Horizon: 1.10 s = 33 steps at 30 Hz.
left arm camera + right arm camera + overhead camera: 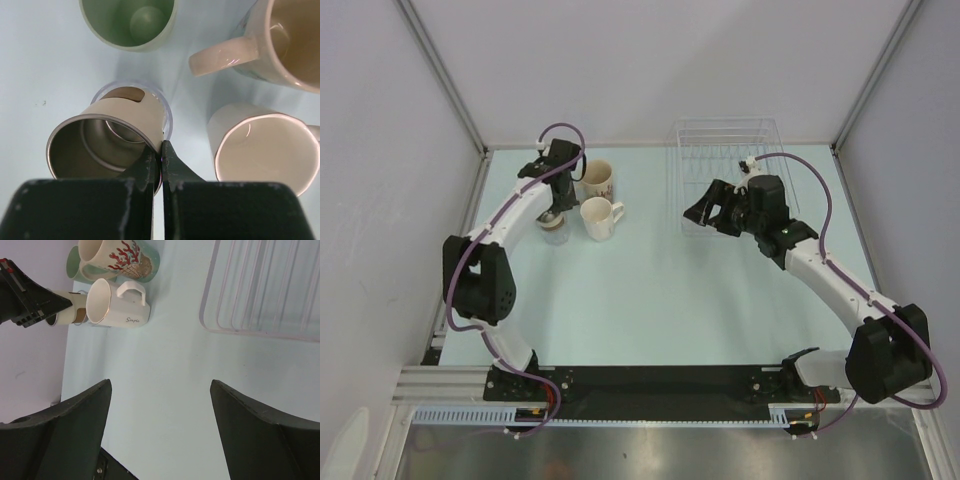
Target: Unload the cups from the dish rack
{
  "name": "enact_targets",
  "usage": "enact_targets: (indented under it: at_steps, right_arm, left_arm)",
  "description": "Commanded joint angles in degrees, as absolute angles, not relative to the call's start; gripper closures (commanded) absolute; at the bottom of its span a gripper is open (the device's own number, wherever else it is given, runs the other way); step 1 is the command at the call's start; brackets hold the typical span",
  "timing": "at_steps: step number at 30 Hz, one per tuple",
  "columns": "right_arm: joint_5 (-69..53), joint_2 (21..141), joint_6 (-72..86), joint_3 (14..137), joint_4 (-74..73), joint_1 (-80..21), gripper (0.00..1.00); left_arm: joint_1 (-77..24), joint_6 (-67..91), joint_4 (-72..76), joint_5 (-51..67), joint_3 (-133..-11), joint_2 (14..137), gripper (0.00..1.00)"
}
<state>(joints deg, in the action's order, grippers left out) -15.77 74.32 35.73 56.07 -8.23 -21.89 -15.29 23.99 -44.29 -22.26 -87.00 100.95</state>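
Observation:
My left gripper [161, 149] is shut on the rim of the tan cup [117, 131], which has a brown patch and stands in a clear rim on the table; from above the gripper [552, 217] sits over it. Around it stand the pale green cup [129, 22], the cream mug with red print [287, 40] [597, 180] and the white handled mug [265, 150] [600, 219]. The white wire dish rack [725, 150] [265, 290] holds no cup that I can see. My right gripper [698, 213] [160, 385] is open and empty over bare table, by the rack's near left corner.
The cups cluster at the table's back left, close together. In the right wrist view they show at the upper left, with the white mug [117, 305] nearest and the left gripper [30, 295] beside them. Grey walls enclose the table at the back and sides.

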Motion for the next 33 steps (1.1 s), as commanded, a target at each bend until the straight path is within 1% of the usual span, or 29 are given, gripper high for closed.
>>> enact_targets:
  at_steps: [1, 8, 10, 11, 14, 16, 24, 27, 28, 29, 30, 31, 33]
  right_arm:
    - [-16.44, 74.27, 35.16, 57.31, -5.89, -21.71, 0.15]
    - [-16.08, 73.83, 34.89, 56.95, -6.33, -21.80, 0.15]
    - [-16.00, 73.92, 34.81, 56.95, -6.50, -21.71, 0.15]
    - [-16.00, 73.83, 34.80, 56.95, -6.42, -21.71, 0.15]
    - [-16.00, 73.83, 34.89, 56.86, -6.33, -21.80, 0.14]
    - [-16.17, 74.00, 35.24, 56.69, -5.89, -21.71, 0.15]
    - [-16.17, 73.74, 35.60, 56.34, -5.80, -21.71, 0.15]
    - [-16.26, 73.30, 35.60, 55.90, -5.63, -21.80, 0.15]
    - [-16.35, 73.13, 35.60, 55.81, -5.63, -21.80, 0.15]
    - [-16.26, 73.13, 35.68, 55.81, -5.71, -21.80, 0.15]
    - [-16.26, 73.04, 35.60, 55.90, -5.71, -21.97, 0.15]
    - [-15.65, 73.04, 35.42, 56.25, -5.89, -22.06, 0.14]
    - [-14.51, 72.69, 34.98, 56.69, -6.94, -22.24, 0.14]
  left_arm:
    - [-15.29, 24.35, -42.01, -22.50, -85.87, 100.28, 1.00]
    - [-15.29, 24.96, -41.57, -21.80, -85.16, 101.60, 0.99]
    - [-15.29, 25.22, -41.66, -21.80, -85.43, 101.34, 0.91]
    - [-15.29, 25.14, -41.66, -21.88, -85.52, 100.90, 0.82]
    - [-15.29, 24.88, -41.66, -22.76, -86.04, 100.20, 0.70]
    - [-15.29, 24.87, -41.75, -23.11, -86.31, 99.49, 0.65]
    - [-15.29, 25.13, -42.01, -24.43, -86.84, 97.65, 0.65]
    - [-15.38, 25.75, -42.18, -24.78, -87.01, 96.77, 0.63]
    - [-15.47, 26.10, -42.27, -25.05, -87.01, 95.46, 0.60]
    - [-15.56, 26.45, -42.36, -25.31, -87.01, 94.32, 0.49]
    - [-16.43, 26.80, -42.02, -26.27, -87.01, 93.09, 0.42]
    - [-17.22, 26.72, -41.84, -26.63, -87.01, 90.38, 0.31]
    - [-19.84, 26.02, -41.83, -26.81, -88.76, 88.34, 0.19]
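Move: The left hand already holds the metal cup by its rim, tilted over the clear cup. The clear cup's middle is roughly 3 cm left, 1 cm ahead and 8 cm below this hand. The green cup is some 9 cm ahead and 6 cm left, the cream mug about 8 cm right and 2 cm ahead, and the coral mug about 9 cm right and 11 cm ahead. From the idle right hand, the clear cup is roughly 33 cm left, 7 cm ahead and 15 cm below. Still pinching the metal cup's rim, the left hand sinks about 1.5 cm to set the cup down into the mouth of the clear cup. It opens the fingers part-way and stays low for a moment, then comes free of the rim and rises roughly 3 cm, spreading them wide with hardly any turn of the wrist. ##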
